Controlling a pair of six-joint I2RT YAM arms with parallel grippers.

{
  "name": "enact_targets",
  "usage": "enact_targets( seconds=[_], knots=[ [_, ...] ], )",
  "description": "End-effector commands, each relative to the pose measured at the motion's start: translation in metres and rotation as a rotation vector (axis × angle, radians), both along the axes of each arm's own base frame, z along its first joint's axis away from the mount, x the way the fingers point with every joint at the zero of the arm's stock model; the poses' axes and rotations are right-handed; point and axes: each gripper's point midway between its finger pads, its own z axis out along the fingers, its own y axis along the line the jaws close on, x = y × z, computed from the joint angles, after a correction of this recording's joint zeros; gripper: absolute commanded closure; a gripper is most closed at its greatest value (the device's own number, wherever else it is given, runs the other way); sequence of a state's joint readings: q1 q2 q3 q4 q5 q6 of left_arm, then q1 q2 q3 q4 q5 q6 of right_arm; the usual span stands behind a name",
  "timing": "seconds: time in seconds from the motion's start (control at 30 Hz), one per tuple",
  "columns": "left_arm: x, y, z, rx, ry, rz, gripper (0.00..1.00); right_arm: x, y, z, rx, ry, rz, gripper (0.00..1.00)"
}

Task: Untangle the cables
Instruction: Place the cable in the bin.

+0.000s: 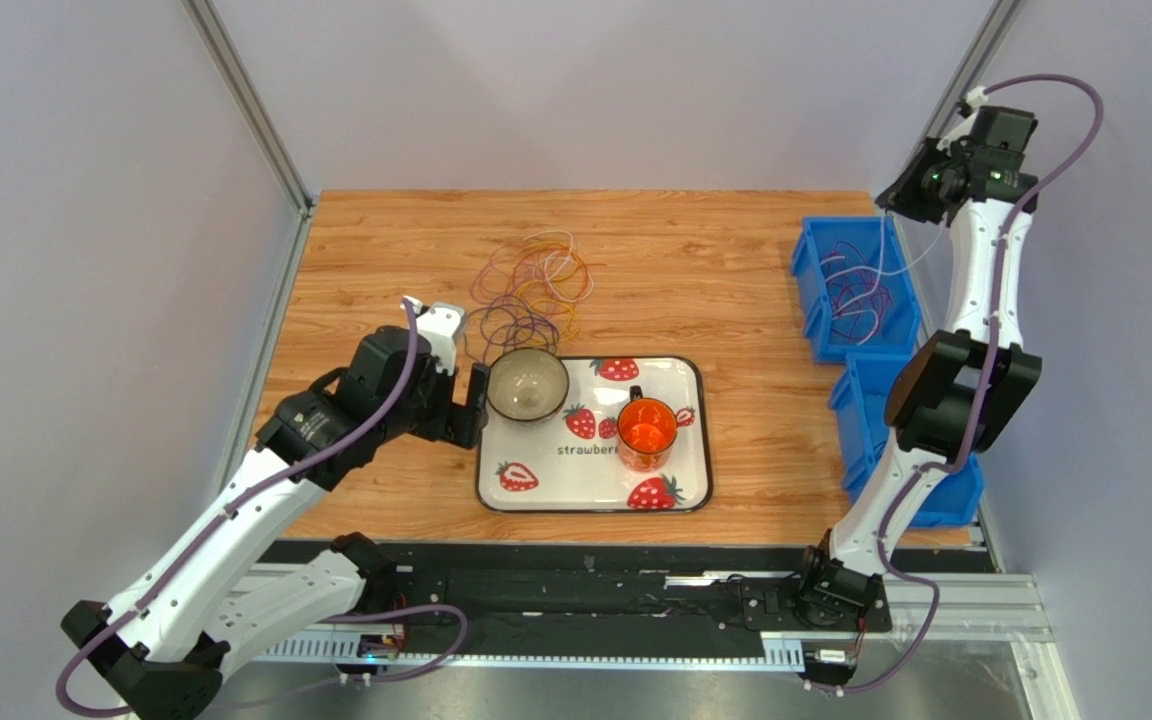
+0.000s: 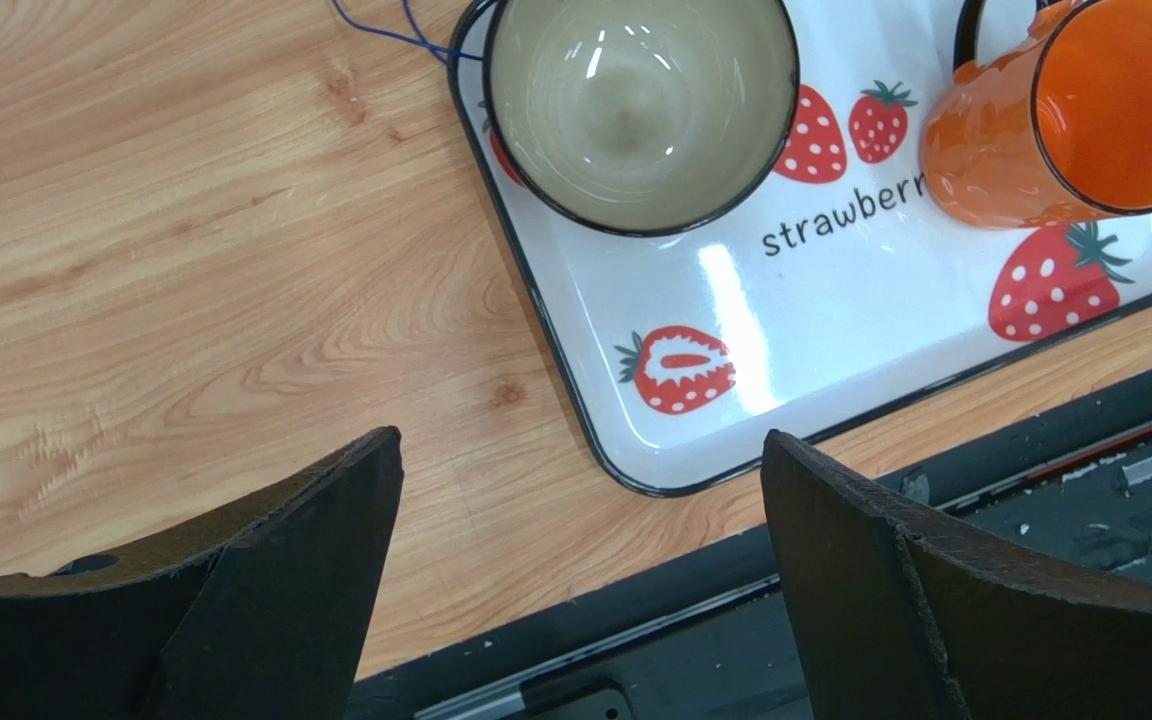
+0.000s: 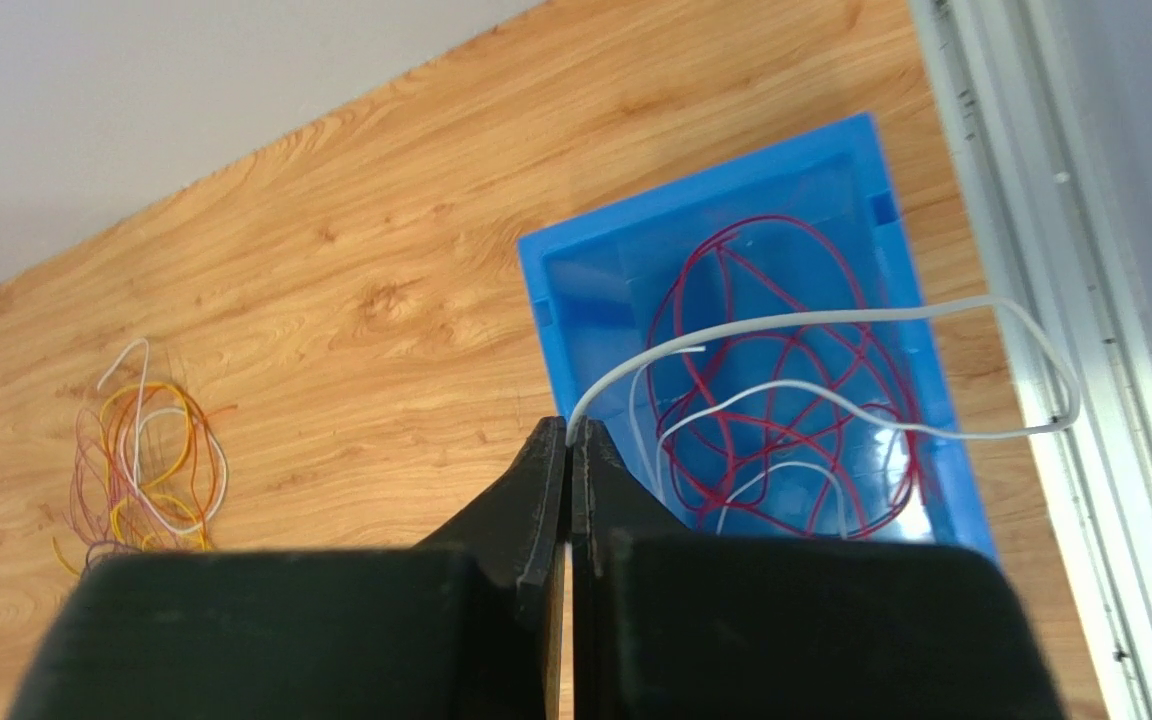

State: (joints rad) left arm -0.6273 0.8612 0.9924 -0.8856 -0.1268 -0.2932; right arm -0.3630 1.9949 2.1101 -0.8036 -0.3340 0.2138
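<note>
A tangle of cables (image 1: pixel 534 293), purple, orange and yellow loops, lies on the wooden table behind the bowl (image 1: pixel 525 386); the right wrist view shows that tangle (image 3: pixel 147 465) far left. My right gripper (image 3: pixel 569 428) is shut on a white cable (image 3: pixel 778 323), held above a blue bin (image 3: pixel 582 278) that holds red cables (image 3: pixel 838 405). From above, the right gripper (image 1: pixel 898 203) hangs high over that bin (image 1: pixel 815 248). My left gripper (image 2: pixel 579 438) stands open and empty over bare wood by the tray's left edge; from above, the left gripper (image 1: pixel 470 405) is beside the bowl.
A strawberry-print tray (image 2: pixel 838 330) carries an olive bowl (image 2: pixel 639 105) and an orange mug (image 2: pixel 1093 105). A purple cable end (image 2: pixel 387 30) reaches the tray's corner. One more blue bin stands at the right edge. Grey walls enclose the table.
</note>
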Motion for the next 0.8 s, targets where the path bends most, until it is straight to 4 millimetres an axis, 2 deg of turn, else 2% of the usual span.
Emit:
enact_targets(
  seconds=[0.0, 0.53, 0.77],
  knots=[
    [0.004, 0.002, 0.007, -0.018, -0.044, 0.020, 0.03, 0.016, 0.013, -0.024, 0.015, 0.005, 0.031, 1.00],
    [0.004, 0.004, 0.016, -0.038, -0.095, 0.014, 0.03, 0.028, 0.016, -0.096, 0.127, 0.158, -0.020, 1.00],
    [0.003, 0.005, 0.018, -0.043, -0.104, 0.012, 0.03, 0.025, 0.011, -0.122, 0.127, 0.257, -0.051, 0.94]
  ],
)
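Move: My right hand, holding the white cable, is high over the far blue bin: the bin's middle lies about 6 cm back, level with me sideways and some 20 cm below. The red cable is inside, roughly 6 cm back, 2 cm to my left and 24 cm down; the near blue bin's middle is about 31 cm back and 1 cm left. From my left hand, the far bin is some 64 cm to the right, 25 cm ahead and 15 cm below. I lower the white cable into the far bin with my right hand, sinking about 12 cm towards the red cable while easing a couple of centimetres forward and left. The fingers tip roughly 15 degrees further down and stay practically shut on the white cable, the squeeze only beginning to ease at the very end. ##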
